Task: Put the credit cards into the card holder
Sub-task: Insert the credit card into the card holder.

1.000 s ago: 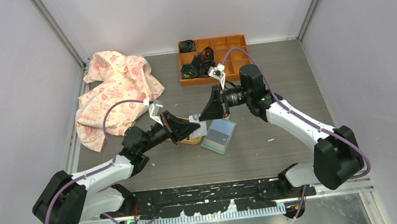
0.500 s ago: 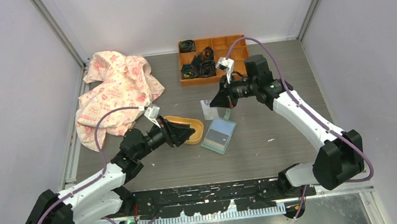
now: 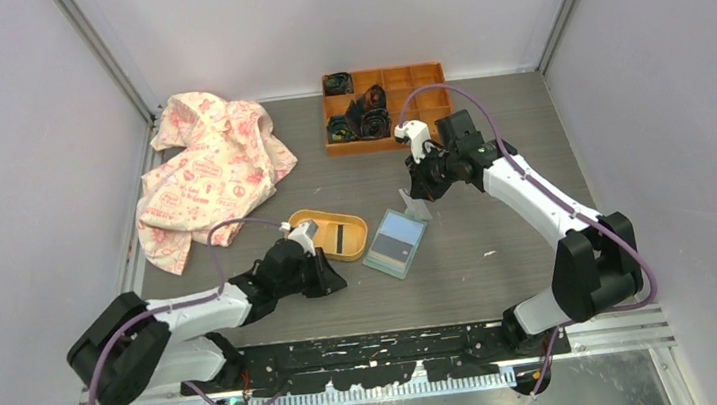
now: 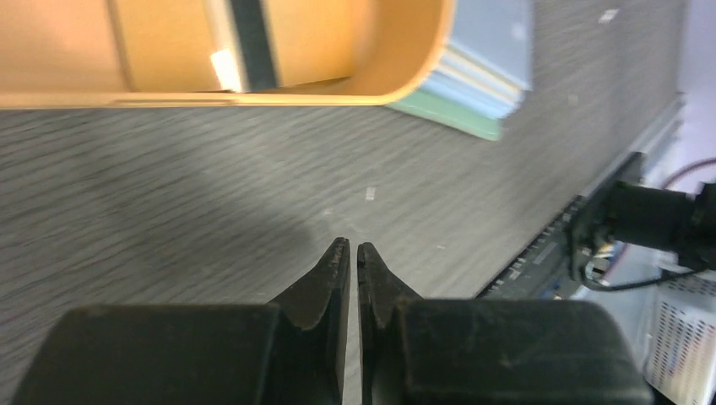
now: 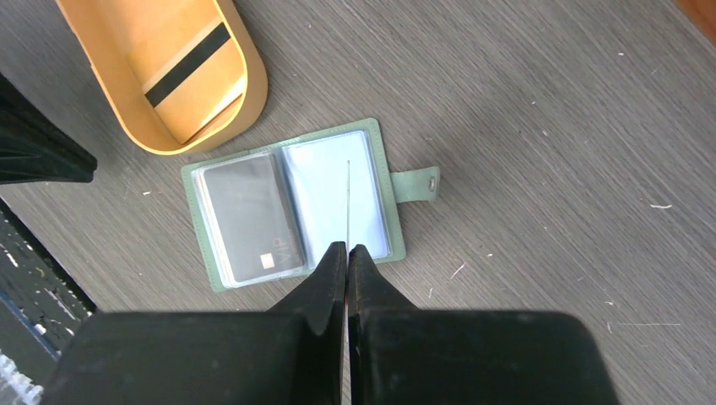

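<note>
The pale green card holder (image 3: 396, 242) lies open on the table, with a grey credit card (image 5: 249, 219) in its left sleeve. My right gripper (image 5: 347, 247) hangs above its right page and is shut on a whitish credit card (image 3: 413, 205). In the right wrist view that card shows edge-on as a thin line. Another card, with a dark stripe (image 5: 181, 55), lies in the yellow-orange dish (image 3: 333, 233). My left gripper (image 4: 354, 245) is shut on nothing, low over the table just in front of the dish.
A pink-patterned cloth (image 3: 210, 168) is heaped at the back left. An orange compartment tray (image 3: 423, 85) with dark items stands at the back. A black rail (image 3: 380, 346) runs along the near edge by the arm bases.
The grippers met over the dish with a card between them. The left one let go and drew back toward its base. The right one carried the card rightward over the card holder.
</note>
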Tool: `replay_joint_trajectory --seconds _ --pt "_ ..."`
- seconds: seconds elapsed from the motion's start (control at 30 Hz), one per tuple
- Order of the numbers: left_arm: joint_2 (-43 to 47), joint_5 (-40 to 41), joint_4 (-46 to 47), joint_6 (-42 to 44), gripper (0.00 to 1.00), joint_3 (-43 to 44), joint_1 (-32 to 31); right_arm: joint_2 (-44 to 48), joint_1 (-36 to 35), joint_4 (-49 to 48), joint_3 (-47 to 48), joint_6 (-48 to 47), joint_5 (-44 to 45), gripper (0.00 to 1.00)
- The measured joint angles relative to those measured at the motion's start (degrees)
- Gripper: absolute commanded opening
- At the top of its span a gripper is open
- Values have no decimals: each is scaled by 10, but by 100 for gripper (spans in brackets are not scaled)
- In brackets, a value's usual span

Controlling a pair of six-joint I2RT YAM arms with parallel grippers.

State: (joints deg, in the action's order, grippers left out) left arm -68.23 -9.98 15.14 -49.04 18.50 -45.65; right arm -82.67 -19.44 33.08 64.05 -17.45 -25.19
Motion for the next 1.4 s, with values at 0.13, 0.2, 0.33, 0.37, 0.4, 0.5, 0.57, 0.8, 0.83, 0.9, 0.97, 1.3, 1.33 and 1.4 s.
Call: replay_joint_trajectory --seconds 0.13,0.2,0.33,0.37,0.4,0.5,0.57,0.8,0.83,0.9,0.97,1.3,1.33,1.4 --pt "-68 31 -13 -2 9 18 0 -1 0 1 0 -5 10 1" --pt "-96 40 -11 0 10 43 3 -6 0 1 0 -7 15 1" --pt "-151 48 -14 16 11 99 27 -31 1 4 0 -13 33 1" --pt "-163 47 -16 20 11 112 36 -35 2 5 0 -14 37 1" --pt "-172 48 -17 25 11 121 44 -37 4 7 0 -15 41 1" --pt "-203 43 -24 43 13 153 73 -38 13 10 0 -17 45 1" --pt "-226 33 -30 54 15 179 88 -38 18 11 1 -17 47 1" --pt "-270 -1 -42 90 22 254 101 -38 34 14 1 -17 45 1" --pt "-268 -3 -44 92 23 258 95 -37 36 14 1 -17 43 1" --pt "-261 2 -55 100 26 263 75 -37 43 17 2 -17 37 1" --pt "-249 14 -73 110 31 266 40 -35 51 19 2 -17 29 1" --pt "-331 104 -220 166 42 487 -58 -9 102 26 4 -14 -6 1" --pt "-355 115 -235 170 42 516 -57 -4 108 26 4 -14 -9 1" --pt "-400 131 -270 180 43 561 -56 3 119 26 4 -12 -15 1"
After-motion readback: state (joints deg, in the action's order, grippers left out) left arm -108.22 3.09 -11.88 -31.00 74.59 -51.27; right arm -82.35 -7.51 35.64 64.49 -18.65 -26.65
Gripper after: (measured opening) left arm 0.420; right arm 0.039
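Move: The open card holder lies flat about 11 cm ahead and 12 cm to the right of the left hand, some 4 cm below it. The yellow tray's middle is roughly 13 cm ahead and 2 cm left. From the right hand, which already holds a clear card, the card holder is about 2 cm back, 5 cm left and 13 cm below, with the tray some 19 cm left and 1 cm ahead. Left hand shoves the tray forward, swings right over the holder, opening; right hand carries card 7 cm right. ##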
